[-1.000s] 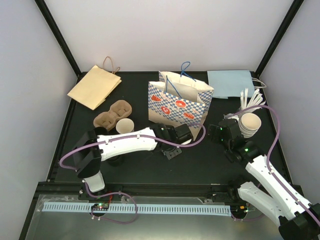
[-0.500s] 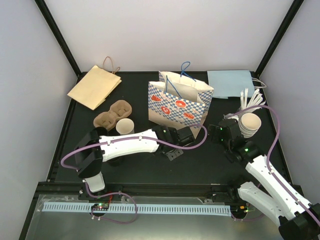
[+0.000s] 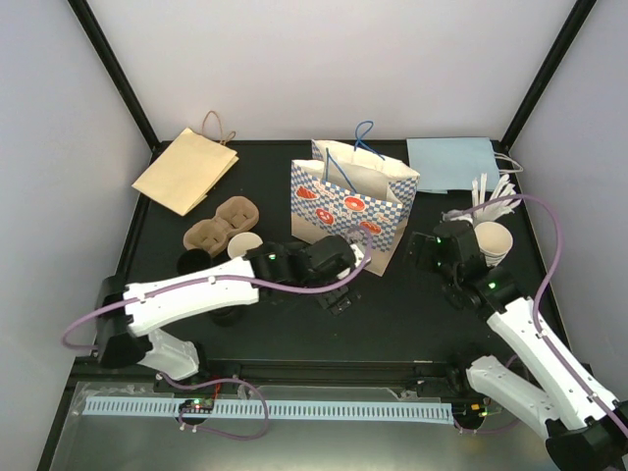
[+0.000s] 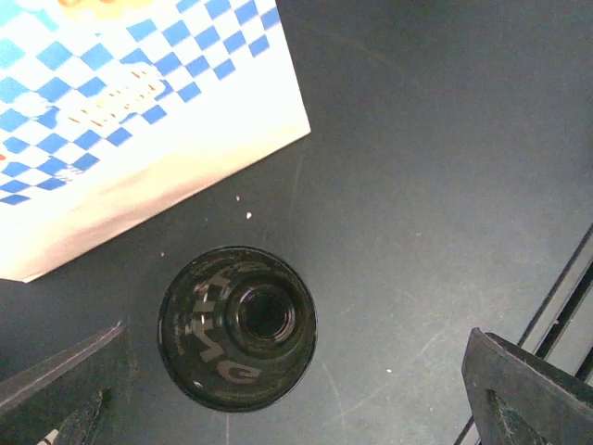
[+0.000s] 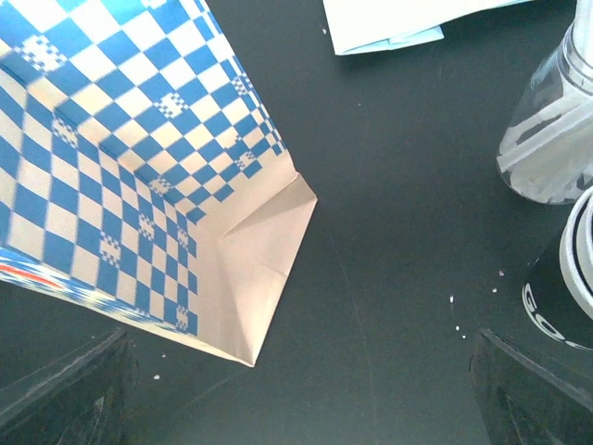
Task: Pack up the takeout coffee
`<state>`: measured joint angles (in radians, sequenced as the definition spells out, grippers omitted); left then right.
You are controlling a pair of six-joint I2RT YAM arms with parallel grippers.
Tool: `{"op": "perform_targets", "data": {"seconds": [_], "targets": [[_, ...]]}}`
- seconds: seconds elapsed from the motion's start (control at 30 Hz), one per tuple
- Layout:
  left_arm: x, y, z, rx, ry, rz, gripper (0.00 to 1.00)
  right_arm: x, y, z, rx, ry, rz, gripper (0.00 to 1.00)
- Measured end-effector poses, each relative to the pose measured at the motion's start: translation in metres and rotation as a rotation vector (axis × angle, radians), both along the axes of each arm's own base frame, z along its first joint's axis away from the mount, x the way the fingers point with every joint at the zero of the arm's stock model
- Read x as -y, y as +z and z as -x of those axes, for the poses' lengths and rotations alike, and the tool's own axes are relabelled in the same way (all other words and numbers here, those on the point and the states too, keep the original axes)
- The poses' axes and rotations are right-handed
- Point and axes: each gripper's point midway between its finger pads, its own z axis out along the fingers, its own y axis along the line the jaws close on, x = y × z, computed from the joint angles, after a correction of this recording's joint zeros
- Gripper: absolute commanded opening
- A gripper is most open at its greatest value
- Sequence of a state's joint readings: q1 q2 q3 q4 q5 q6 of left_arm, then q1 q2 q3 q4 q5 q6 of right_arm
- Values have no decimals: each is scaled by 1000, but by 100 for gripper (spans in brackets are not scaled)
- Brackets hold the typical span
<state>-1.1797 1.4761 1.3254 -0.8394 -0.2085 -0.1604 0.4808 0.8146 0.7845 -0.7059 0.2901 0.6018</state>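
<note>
A black cup (image 4: 236, 326) with grey lettering stands on the dark table just off the lower edge of the blue-checked paper bag (image 4: 111, 120). My left gripper (image 4: 292, 394) hangs open straight above it, one finger (image 4: 56, 385) on each side, touching nothing. In the top view this left gripper (image 3: 339, 289) is at the front of the upright bag (image 3: 353, 196). My right gripper (image 3: 444, 250) is open and empty, between the bag's right corner (image 5: 250, 241) and a white-rimmed black cup (image 5: 565, 287).
A brown cup carrier (image 3: 221, 224) and a single paper cup (image 3: 245, 245) lie left of the bag. A flat brown bag (image 3: 184, 169) is at back left, a light-blue bag (image 3: 451, 162) at back right. A holder of stirrers (image 3: 491, 191) stands behind the stacked cups (image 3: 491, 240).
My left gripper has opened and let go of the black cup, which now stands free. The left arm's elbow has swung down and left. The right gripper has shifted slightly away.
</note>
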Motion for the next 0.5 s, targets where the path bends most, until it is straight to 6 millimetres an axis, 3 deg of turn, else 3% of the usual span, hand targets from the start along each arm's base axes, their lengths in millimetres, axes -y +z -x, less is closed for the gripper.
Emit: {"op": "perform_targets", "data": {"seconds": [0.2, 0.5], "targets": [[-18, 28, -4, 39, 48, 140, 99, 0, 15, 0, -21, -6, 1, 100], [-73, 25, -35, 18, 244, 290, 99, 8, 39, 0, -37, -40, 46, 100]]}}
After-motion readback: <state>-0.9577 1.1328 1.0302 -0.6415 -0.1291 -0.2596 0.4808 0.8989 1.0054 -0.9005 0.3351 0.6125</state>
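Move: The dark-lidded cup stands almost right under the open left fingers, about 2 cm ahead, 1 cm left and 14 cm below. Its neighbours from that hand: the patterned bag's middle some 13 cm ahead and 4 cm right, and the white cup roughly 11 cm ahead and 22 cm left. From the right hand, the dark-lidded cup lies about 22 cm left and 5 cm back; the bag is about 17 cm left and 6 cm ahead. Up first, then left and forward, the left hand clears the dark-lidded cup it has already released, rising nearly 3 cm and sweeping about 7 cm left towards the white cup, fingers staying wide open, while the wrist turns some 20 degrees, partly counter-clockwise. The right hand, open and empty beside the bag, rises about 4 cm. ##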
